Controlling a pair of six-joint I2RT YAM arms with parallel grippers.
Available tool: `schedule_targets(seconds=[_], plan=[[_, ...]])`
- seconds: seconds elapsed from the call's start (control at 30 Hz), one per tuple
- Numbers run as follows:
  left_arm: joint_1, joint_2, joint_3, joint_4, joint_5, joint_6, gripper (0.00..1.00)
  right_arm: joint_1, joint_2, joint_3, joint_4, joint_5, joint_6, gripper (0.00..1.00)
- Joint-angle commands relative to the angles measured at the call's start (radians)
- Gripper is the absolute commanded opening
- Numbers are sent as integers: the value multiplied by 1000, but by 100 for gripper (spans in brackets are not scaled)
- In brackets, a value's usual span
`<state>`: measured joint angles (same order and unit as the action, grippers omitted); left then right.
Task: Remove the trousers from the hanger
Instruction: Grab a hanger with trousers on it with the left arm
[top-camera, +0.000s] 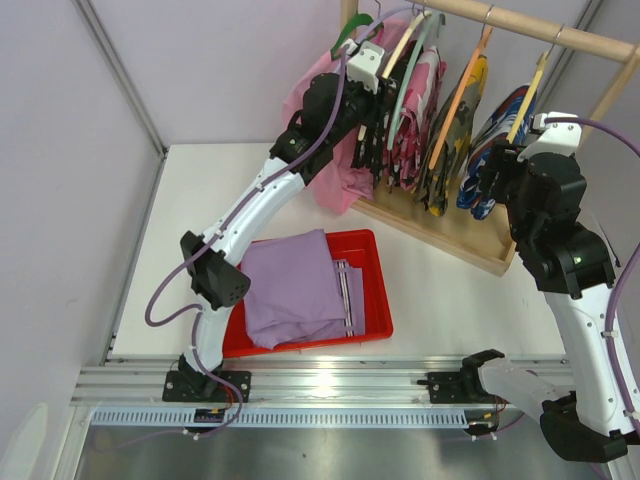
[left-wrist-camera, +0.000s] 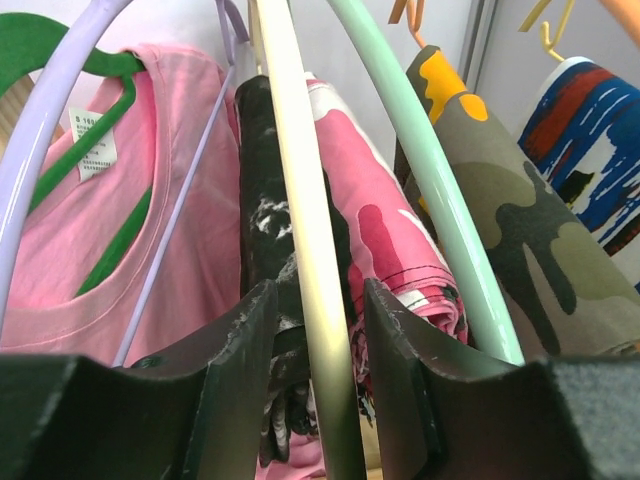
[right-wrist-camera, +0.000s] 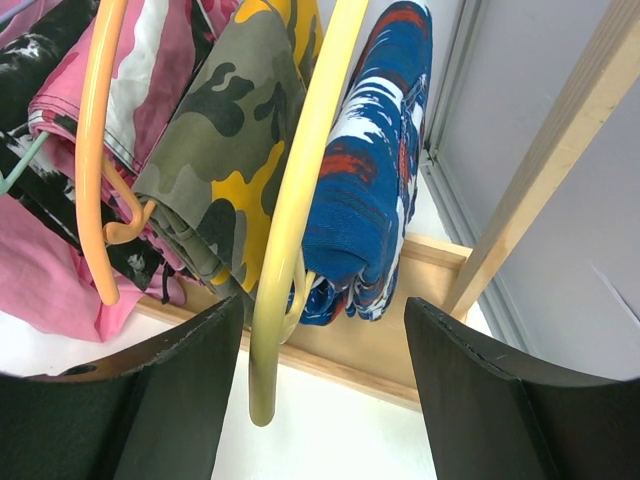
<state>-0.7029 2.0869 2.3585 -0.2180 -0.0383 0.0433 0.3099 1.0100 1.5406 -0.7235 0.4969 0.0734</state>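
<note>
The black white-speckled trousers (left-wrist-camera: 262, 200) hang folded on a cream hanger (left-wrist-camera: 300, 180) on the rack. My left gripper (left-wrist-camera: 318, 290) is up at the rack (top-camera: 383, 120) and open. Its jaws straddle that hanger's arm. The black cloth lies against the left finger (left-wrist-camera: 235, 350), and a gap shows beside the right finger. The pale lavender trousers (top-camera: 295, 285) lie in the red tray (top-camera: 375, 300). My right gripper (right-wrist-camera: 325, 305) is open wide at the rack's right end (top-camera: 490, 175). A yellow hanger (right-wrist-camera: 295, 200) hangs between its fingers, touching neither.
A pink shirt (left-wrist-camera: 190, 200) on a green hanger, a pink camouflage garment (left-wrist-camera: 380, 220) by a mint hanger (left-wrist-camera: 430, 180), an olive camouflage garment (right-wrist-camera: 230, 130) and a blue-red-white garment (right-wrist-camera: 370, 170) crowd the wooden rack (top-camera: 540, 30). Its base board (top-camera: 450, 230) rests on the table.
</note>
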Motion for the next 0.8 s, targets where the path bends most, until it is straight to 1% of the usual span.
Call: schedule_targets(seconds=[0.0, 0.17, 0.43, 0.47, 0.53, 0.57, 0.63, 0.73, 0.77], plan=[[8, 7, 44, 43, 28, -5, 46, -6, 1, 1, 41, -4, -23, 72], [8, 16, 44, 46, 12, -5, 45, -8, 4, 1, 42, -9, -21, 72], [8, 19, 35, 74, -14, -10, 36, -6, 6, 0, 44, -11, -21, 72], [8, 19, 38, 77, -14, -11, 33, -6, 6, 0, 44, -11, -21, 72], [8, 21, 35, 81, -15, -13, 29, -6, 4, -2, 44, -11, -21, 72], [8, 21, 38, 85, -20, -16, 25, -6, 4, -4, 44, -11, -23, 72], [8, 24, 36, 86, -18, -14, 22, -8, 4, -5, 45, -9, -23, 72], [8, 24, 38, 86, -21, -14, 8, -6, 6, -7, 50, -11, -24, 72], [8, 21, 38, 89, -23, -14, 1, -6, 6, -7, 50, -12, -23, 72]])
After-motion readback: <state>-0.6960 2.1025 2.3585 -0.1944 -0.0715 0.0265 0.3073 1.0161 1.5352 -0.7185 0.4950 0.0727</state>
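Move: The cream hanger with the black trousers runs right between my left finger pads, barely 1 cm ahead of the hand point. Its trousers hang about 4 cm farther out, 3 cm to the right and 10 cm lower. The mint hanger is some 5 cm to my left hand's right and 2 cm back; the lavender one is about 5 cm ahead and 5 cm left. From my right hand, the cream hanger's grip spot lies roughly 19 cm ahead and 20 cm left, about level. I shut my half-open left fingers on the arm of the cream hanger from both sides until the pads pinch it, the mint and lavender hangers staying outside my grip. My left hand stays almost in place as I do, easing only about 1 cm forward along its hanger and sinking some half a centimetre, with the wrist held level and pointing forward and to the right. ##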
